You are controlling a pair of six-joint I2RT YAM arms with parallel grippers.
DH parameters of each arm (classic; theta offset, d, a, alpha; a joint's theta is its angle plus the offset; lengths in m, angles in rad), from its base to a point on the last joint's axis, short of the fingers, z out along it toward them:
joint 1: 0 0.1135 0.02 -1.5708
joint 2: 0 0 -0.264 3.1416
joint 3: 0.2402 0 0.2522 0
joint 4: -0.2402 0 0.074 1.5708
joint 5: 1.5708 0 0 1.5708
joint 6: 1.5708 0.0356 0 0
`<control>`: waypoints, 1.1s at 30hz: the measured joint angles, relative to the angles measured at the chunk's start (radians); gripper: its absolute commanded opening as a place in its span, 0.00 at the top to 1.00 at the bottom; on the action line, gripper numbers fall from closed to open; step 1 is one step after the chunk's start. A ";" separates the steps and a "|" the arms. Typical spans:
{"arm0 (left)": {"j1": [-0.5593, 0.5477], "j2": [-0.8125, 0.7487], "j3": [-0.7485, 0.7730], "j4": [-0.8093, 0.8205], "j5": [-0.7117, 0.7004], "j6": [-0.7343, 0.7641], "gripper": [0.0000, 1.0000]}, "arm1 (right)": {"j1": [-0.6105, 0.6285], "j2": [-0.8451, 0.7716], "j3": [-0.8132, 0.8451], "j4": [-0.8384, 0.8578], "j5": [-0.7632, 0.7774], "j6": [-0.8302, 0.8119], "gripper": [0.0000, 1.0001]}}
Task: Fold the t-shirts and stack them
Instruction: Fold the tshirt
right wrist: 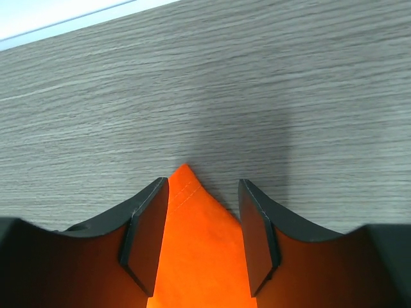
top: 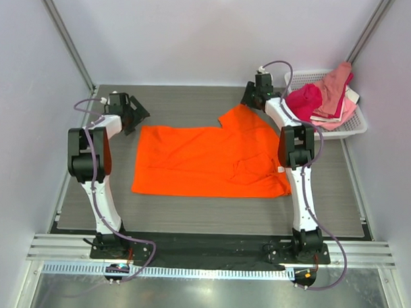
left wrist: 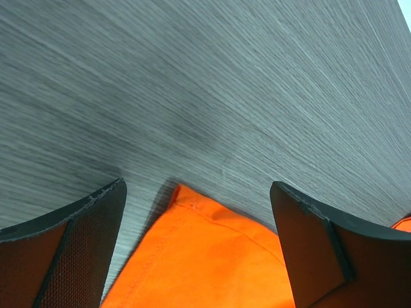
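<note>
A bright orange t-shirt point(top: 205, 161) lies spread flat on the grey table. My left gripper point(top: 141, 114) hovers at its far left corner, open wide. In the left wrist view that corner point(left wrist: 199, 256) lies between the fingers of the left gripper point(left wrist: 198, 192), touching neither. My right gripper point(top: 248, 100) is at the far right sleeve tip. In the right wrist view the jaws of the right gripper point(right wrist: 202, 186) straddle the orange tip point(right wrist: 199, 244), narrowed but still apart, with a gap on the right side. More t-shirts, magenta point(top: 303, 100), salmon point(top: 335, 84) and pale pink point(top: 325, 121), are heaped in the basket.
A white lattice basket point(top: 355, 122) stands at the back right corner, close to the right arm. Pale walls enclose the table on three sides. Bare table point(top: 190, 211) shows in front of the orange shirt.
</note>
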 measured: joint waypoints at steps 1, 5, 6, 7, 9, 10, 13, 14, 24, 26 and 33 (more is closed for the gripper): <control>-0.005 0.003 0.004 0.000 0.000 0.000 0.07 | 0.004 -0.001 -0.003 0.004 0.004 -0.006 0.48; -0.021 0.005 0.006 0.004 -0.002 0.000 0.08 | 0.021 -0.002 -0.004 0.004 0.014 -0.023 0.59; -0.024 0.006 0.006 0.005 -0.002 0.000 0.08 | 0.025 -0.002 -0.004 0.000 0.016 -0.026 0.72; -0.026 0.007 0.007 0.006 -0.002 0.000 0.09 | 0.030 -0.002 -0.004 -0.004 0.023 -0.034 0.77; -0.028 0.012 0.012 0.007 -0.002 0.000 0.10 | 0.036 -0.002 -0.001 -0.023 0.032 -0.038 0.91; -0.028 0.016 0.017 0.008 0.000 0.000 0.12 | 0.039 -0.002 0.000 -0.029 0.038 -0.040 0.94; -0.029 0.028 0.031 0.011 0.005 0.000 0.14 | 0.041 -0.002 0.000 -0.035 0.058 -0.037 0.99; -0.029 0.033 0.036 0.013 0.006 0.000 0.15 | 0.041 -0.002 0.000 -0.036 0.066 -0.037 0.99; -0.028 0.090 0.100 0.005 0.033 0.000 0.41 | 0.034 -0.002 -0.001 -0.036 0.173 -0.020 0.99; -0.028 0.092 0.103 -0.001 0.034 0.000 0.44 | 0.029 -0.002 -0.005 -0.030 0.183 -0.014 0.99; -0.018 0.047 0.022 0.028 0.038 -0.007 0.44 | 0.008 -0.015 -0.027 -0.024 0.188 0.002 0.99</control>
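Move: The orange t-shirt's far left corner lies nearly between the left hand's open fingers, level with them, some 1 cm to the right and 1 cm below. From the right hand the sleeve tip is just as close: about 1 cm ahead, 1 cm left, 1 cm below. The notch beside the sleeve lies around 9 cm back and 9 cm left of the right hand; the laundry basket's middle is some 27 cm to its right and about 2 cm farther out. Leftward a little and slightly down and back, the right hand shuts its fingers on the sleeve tip, then with its grip kept draws it about 4 cm to the right, tilting and turning a few degrees clockwise. The left hand eases right and forward, 2 cm each, sinks about 1 cm around the far left corner, closes roughly halfway, then backs 1.5 cm; a pinch there can't be seen. ##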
